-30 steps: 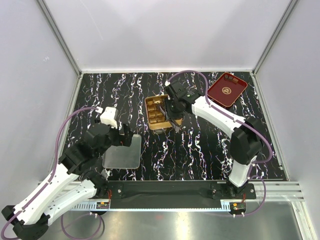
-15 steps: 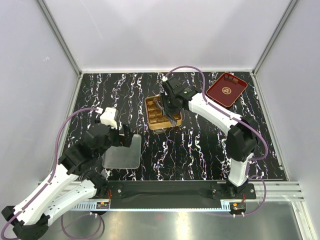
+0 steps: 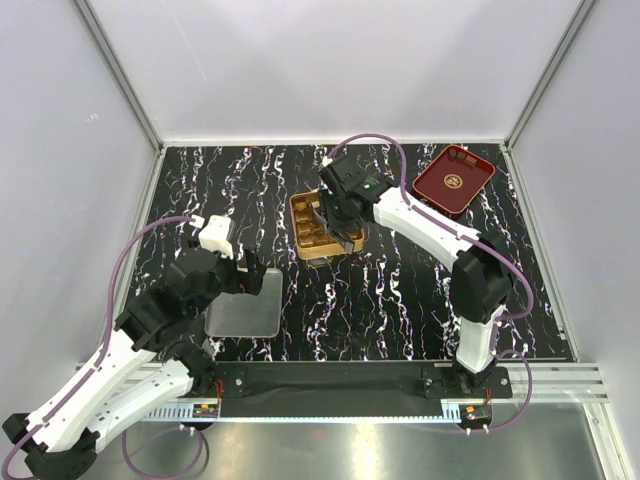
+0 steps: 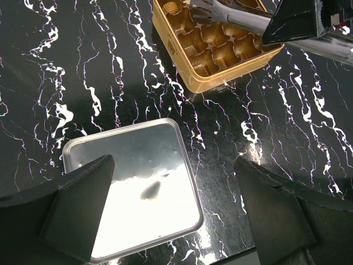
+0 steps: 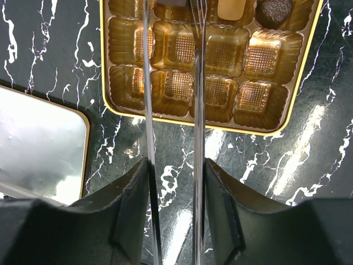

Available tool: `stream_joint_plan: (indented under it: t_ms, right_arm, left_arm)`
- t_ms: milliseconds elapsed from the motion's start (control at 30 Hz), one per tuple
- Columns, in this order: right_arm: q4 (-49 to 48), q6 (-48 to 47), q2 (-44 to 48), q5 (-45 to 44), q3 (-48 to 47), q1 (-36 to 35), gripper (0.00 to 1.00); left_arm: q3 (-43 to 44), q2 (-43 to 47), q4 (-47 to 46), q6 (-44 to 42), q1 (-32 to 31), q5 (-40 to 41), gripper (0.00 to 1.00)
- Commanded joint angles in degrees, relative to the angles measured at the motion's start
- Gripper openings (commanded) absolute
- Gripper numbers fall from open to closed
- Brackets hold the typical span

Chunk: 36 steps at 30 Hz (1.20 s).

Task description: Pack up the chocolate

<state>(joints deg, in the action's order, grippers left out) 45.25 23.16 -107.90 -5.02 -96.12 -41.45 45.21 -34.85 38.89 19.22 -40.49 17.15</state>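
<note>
The gold tin with its grid of cups lies mid-table. Chocolate shows in its far row: a tan block and a dark round piece. My right gripper hovers over the tin, holding metal tongs. The two blades run forward between the fingers, tips over the far cups. A brown piece is visible between the blades. My left gripper stands open, with nothing between its fingers, above the silver lid.
A dark red tray sits at the back right corner of the black marbled table. The silver lid lies at the front left, close to the left arm. White walls close the sides and back.
My right gripper has shifted a little back over the tin, and the tong blades stand slightly wider apart. The left arm has not moved.
</note>
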Motion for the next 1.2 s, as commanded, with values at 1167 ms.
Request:
stream_joint_plan:
  t_ms: [1167]
  right_arm:
    - [-9.0,-13.3,-10.4,-15.9,-14.6,39.3,0.47]
  left_arm:
    - [-1.1,1.8,-2.7,-1.4,-0.5,-3.3,0.99]
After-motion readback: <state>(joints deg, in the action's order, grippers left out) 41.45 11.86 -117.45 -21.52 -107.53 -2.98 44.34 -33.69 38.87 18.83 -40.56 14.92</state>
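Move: The red tray's middle lies about 35 cm to the right of the right hand, some 20 cm ahead and 14 cm below; a leftover chocolate sits near its far edge, roughly 9 cm beyond that middle. The gold tray, with the tong tips over it, is centred about 6 cm ahead and 3 cm left of the right hand. For the left hand, the red tray lies around 36 cm ahead, 58 cm right and 20 cm below. Still gripping the long metal tongs, the right hand lifts their tips away from the gold tray by some 6 cm, then sweeps about 33 cm right and 17 cm forward to the red tray. It turns roughly 40 degrees clockwise on the way and sinks back nearly to its starting height, its opening on the tongs about unchanged. ##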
